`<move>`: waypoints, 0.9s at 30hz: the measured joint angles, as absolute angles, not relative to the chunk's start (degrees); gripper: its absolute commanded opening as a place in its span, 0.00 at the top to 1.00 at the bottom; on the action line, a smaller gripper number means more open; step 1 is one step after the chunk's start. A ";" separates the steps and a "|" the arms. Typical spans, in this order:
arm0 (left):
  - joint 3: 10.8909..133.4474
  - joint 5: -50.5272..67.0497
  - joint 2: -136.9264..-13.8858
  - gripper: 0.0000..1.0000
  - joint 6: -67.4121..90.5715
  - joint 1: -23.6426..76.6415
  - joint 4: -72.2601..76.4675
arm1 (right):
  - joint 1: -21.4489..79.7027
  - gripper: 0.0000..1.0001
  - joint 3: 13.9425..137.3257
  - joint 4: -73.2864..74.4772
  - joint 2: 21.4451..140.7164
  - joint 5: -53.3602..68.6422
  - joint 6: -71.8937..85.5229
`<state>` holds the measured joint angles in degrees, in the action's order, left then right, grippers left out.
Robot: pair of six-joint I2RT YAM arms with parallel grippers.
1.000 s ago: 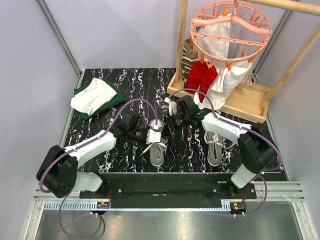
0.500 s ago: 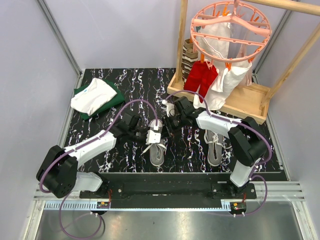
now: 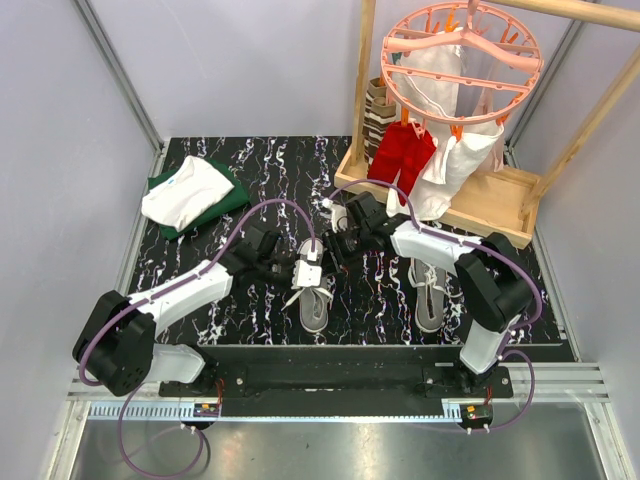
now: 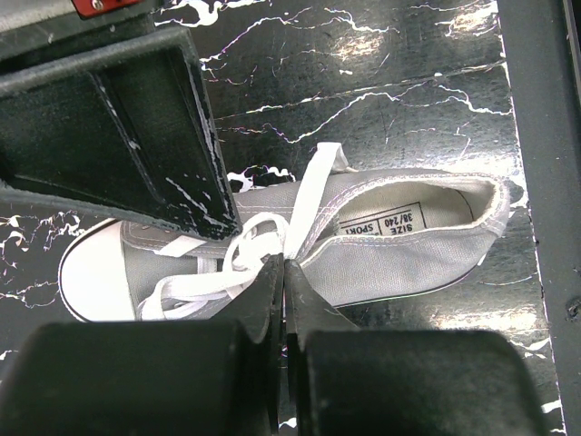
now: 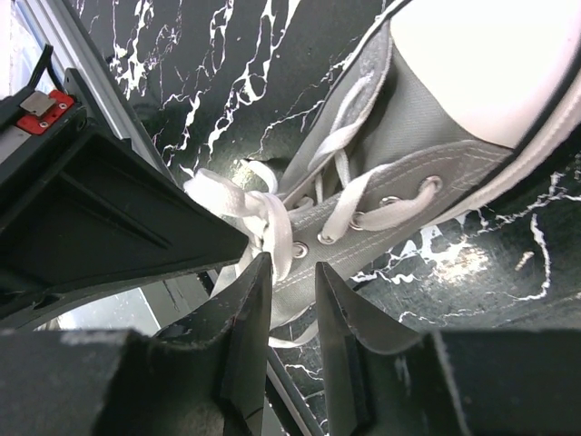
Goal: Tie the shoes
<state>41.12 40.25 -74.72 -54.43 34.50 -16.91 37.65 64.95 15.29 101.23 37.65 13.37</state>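
Note:
One of the shoes, a grey sneaker [image 3: 316,298] with a white toe cap [image 4: 87,273], lies mid-table between both arms. Its white laces [image 4: 259,243] bunch in a loose knot over the tongue. My left gripper [image 4: 284,263] is shut at that knot, with a flat lace strand [image 4: 310,198] running into its tips. From the far side, my right gripper [image 5: 292,265] stands slightly open. Its fingers straddle the eyelet edge of that sneaker [image 5: 427,136], beside a lace loop [image 5: 259,211], and grip nothing. The other shoe [image 3: 430,292] lies to the right, untouched.
Folded white and green clothes [image 3: 190,193] lie at the back left. A wooden rack [image 3: 480,205] stands at the back right, with a pink clip hanger [image 3: 460,50] and red cloth [image 3: 403,158] on it. The metal rail [image 3: 340,372] runs along the near edge.
My right gripper has shifted slightly left toward the knot and its jaws have parted a little. The left gripper has stayed shut in place.

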 measured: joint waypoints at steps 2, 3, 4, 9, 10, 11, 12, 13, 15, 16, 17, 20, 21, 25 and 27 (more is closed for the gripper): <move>41.12 40.25 -74.72 1.00 -54.43 34.50 -16.91 | 37.95 0.66 65.06 15.27 101.34 37.63 13.30; 41.12 40.25 -74.72 1.00 -54.43 34.50 -16.91 | 38.26 0.66 65.06 15.31 101.36 37.58 13.28; 41.12 40.25 -74.72 1.00 -54.43 34.50 -16.93 | 38.59 0.67 65.06 15.29 101.38 37.56 13.23; 41.12 40.25 -74.72 1.00 -54.43 34.50 -16.93 | 39.62 0.79 65.06 15.29 101.56 36.91 12.93; 41.12 40.25 -74.72 1.00 -54.43 34.50 -16.93 | 39.62 0.81 65.06 15.33 101.65 36.64 12.93; 41.12 40.25 -74.72 1.00 -54.43 34.50 -16.93 | 39.66 0.88 65.06 15.38 101.71 36.32 12.88; 41.12 40.25 -74.72 1.00 -54.43 34.50 -16.93 | 39.66 0.93 65.06 15.38 101.75 35.92 12.86; 41.12 40.25 -74.72 1.00 -54.43 34.50 -16.93 | 39.66 0.96 65.06 15.40 101.75 35.57 12.82; 41.12 40.25 -74.61 1.00 -54.46 34.50 -16.97 | 39.66 1.00 65.06 15.57 101.75 34.96 12.84; 41.12 40.25 -74.35 1.00 -54.46 34.50 -16.99 | 39.66 1.00 65.06 15.75 101.75 34.61 12.91; 41.12 40.25 -74.04 1.00 -54.43 34.50 -16.97 | 39.66 1.00 65.06 15.88 101.75 34.30 12.86; 41.12 40.27 -72.99 1.00 -54.43 34.50 -16.88 | 39.66 1.00 65.06 16.16 101.36 33.82 12.86; 41.12 40.27 -72.53 1.00 -54.41 34.52 -16.82 | 39.66 1.00 65.06 16.19 101.08 33.78 12.88; 41.12 40.27 -72.05 1.00 -54.11 34.65 -16.43 | 39.66 1.00 65.06 16.16 100.12 33.93 12.88; 41.12 40.25 -72.07 1.00 -53.78 34.81 -16.43 | 39.66 1.00 65.06 16.16 99.79 34.00 12.88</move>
<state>41.12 40.25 -72.07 -53.78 34.81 -16.43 39.66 65.06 16.16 99.79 34.00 12.88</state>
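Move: Just off the right fingertips hangs the lace loop they go for, about 1 cm back, 1 cm to the left and 1 cm lower; from the left hand, already shut on the lace, it lies some 2 cm ahead, 1 cm to the right and 1 cm down. The grey shoe's middle is about 4 cm back, 2 cm left of and 5 cm below the right hand. Its toe cap lies roughly 8 cm ahead, 2 cm left and 6 cm below the right hand. Easing about 1 cm back and left with its fingers ajar, the right hand reaches the lace loop beside the left gripper, dips barely 1 cm and shuts its fingers, pinching the lace. Then it lifts about 1 cm, while the left hand, still shut on its own bit of lace, holds still at first and then rises some 1.5 cm. ##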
